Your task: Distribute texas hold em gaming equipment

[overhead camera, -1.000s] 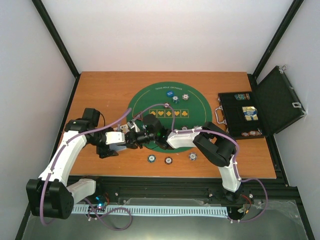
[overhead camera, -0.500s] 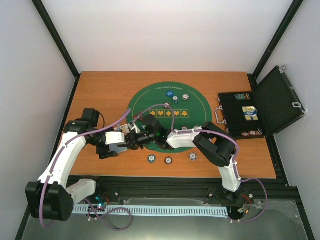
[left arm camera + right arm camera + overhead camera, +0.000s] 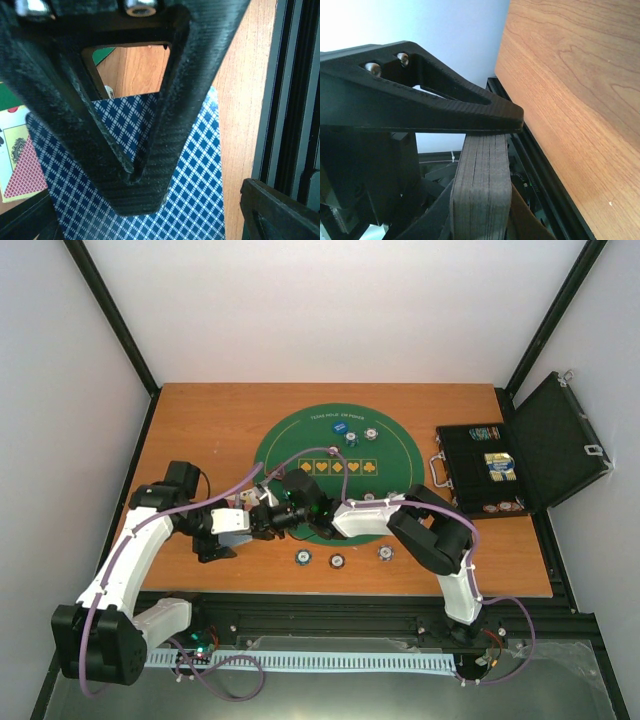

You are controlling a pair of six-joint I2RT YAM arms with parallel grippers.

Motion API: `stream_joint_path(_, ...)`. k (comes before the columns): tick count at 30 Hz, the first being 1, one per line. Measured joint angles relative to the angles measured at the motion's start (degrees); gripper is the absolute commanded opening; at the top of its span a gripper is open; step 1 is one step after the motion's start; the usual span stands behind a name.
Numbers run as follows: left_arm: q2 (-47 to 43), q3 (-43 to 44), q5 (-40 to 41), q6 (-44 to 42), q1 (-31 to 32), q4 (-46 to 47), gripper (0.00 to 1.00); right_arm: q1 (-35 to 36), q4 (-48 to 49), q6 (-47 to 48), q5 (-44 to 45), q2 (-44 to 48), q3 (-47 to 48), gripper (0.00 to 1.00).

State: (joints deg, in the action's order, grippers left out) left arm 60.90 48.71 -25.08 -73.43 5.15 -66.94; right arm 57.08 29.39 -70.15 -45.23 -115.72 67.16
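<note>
In the right wrist view my right gripper (image 3: 490,150) is shut on a thick deck of playing cards (image 3: 480,195), seen edge-on. From above, both grippers meet at the green mat's (image 3: 385,465) left edge: left gripper, right gripper. My left gripper (image 3: 200,200) stands open, one finger (image 3: 135,165) over a blue-diamond-backed card (image 3: 200,150), the other finger (image 3: 280,210) well apart. A face-up card (image 3: 17,155) shows at the left. Three striped chips (image 3: 338,561) lie in a row near the front. A blue disc (image 3: 340,427) and two chips (image 3: 371,434) sit on the mat's far side.
An open black hinged case (image 3: 500,475) with more chips and cards stands at the table's right edge. The black frame rail (image 3: 290,100) runs along the near edge of the wooden table (image 3: 200,430). Both arms meet at the mat's left edge.
My left gripper's jaws have spread wider and that gripper has barely moved. The right gripper keeps its hold on the deck and has barely moved.
</note>
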Motion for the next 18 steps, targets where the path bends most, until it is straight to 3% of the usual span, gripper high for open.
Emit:
stream_joint_path(14,0.2,-0.2,0.6,0.3,0.0,1.1,0.61,0.2,-0.2,0.1,-0.2,0.2,0.0,0.03)
stream_joint_path(18,0.2,-0.1,0.8,0.3,0.0,1.1,0.58,0.2,-0.8,0.9,0.1,0.2,0.1,0.03)
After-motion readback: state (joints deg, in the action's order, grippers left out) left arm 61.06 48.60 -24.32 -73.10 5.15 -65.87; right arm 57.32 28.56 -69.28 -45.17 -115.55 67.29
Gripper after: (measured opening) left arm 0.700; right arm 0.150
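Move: The card deck is in my right hand's grip, its middle roughly 2 cm to the left of that hand's pads. For my left hand, its middle lies about 2 cm to the right and 1 cm below, level in the forward direction, already between the wide-open fingers. From the left hand, the red card box is about 5 cm ahead and 12 cm below. The nearest chip stack is some 14 cm right, 6 cm back and equally low. I close my left fingers by roughly a quarter of their range across the deck's width. The front finger is already against the deck's front edge, and the rear finger comes in against the back edge to pinch it. The left hand itself eases forward only about half a centimetre, while my right hand stays put and keeps its grip across the deck's thickness. ##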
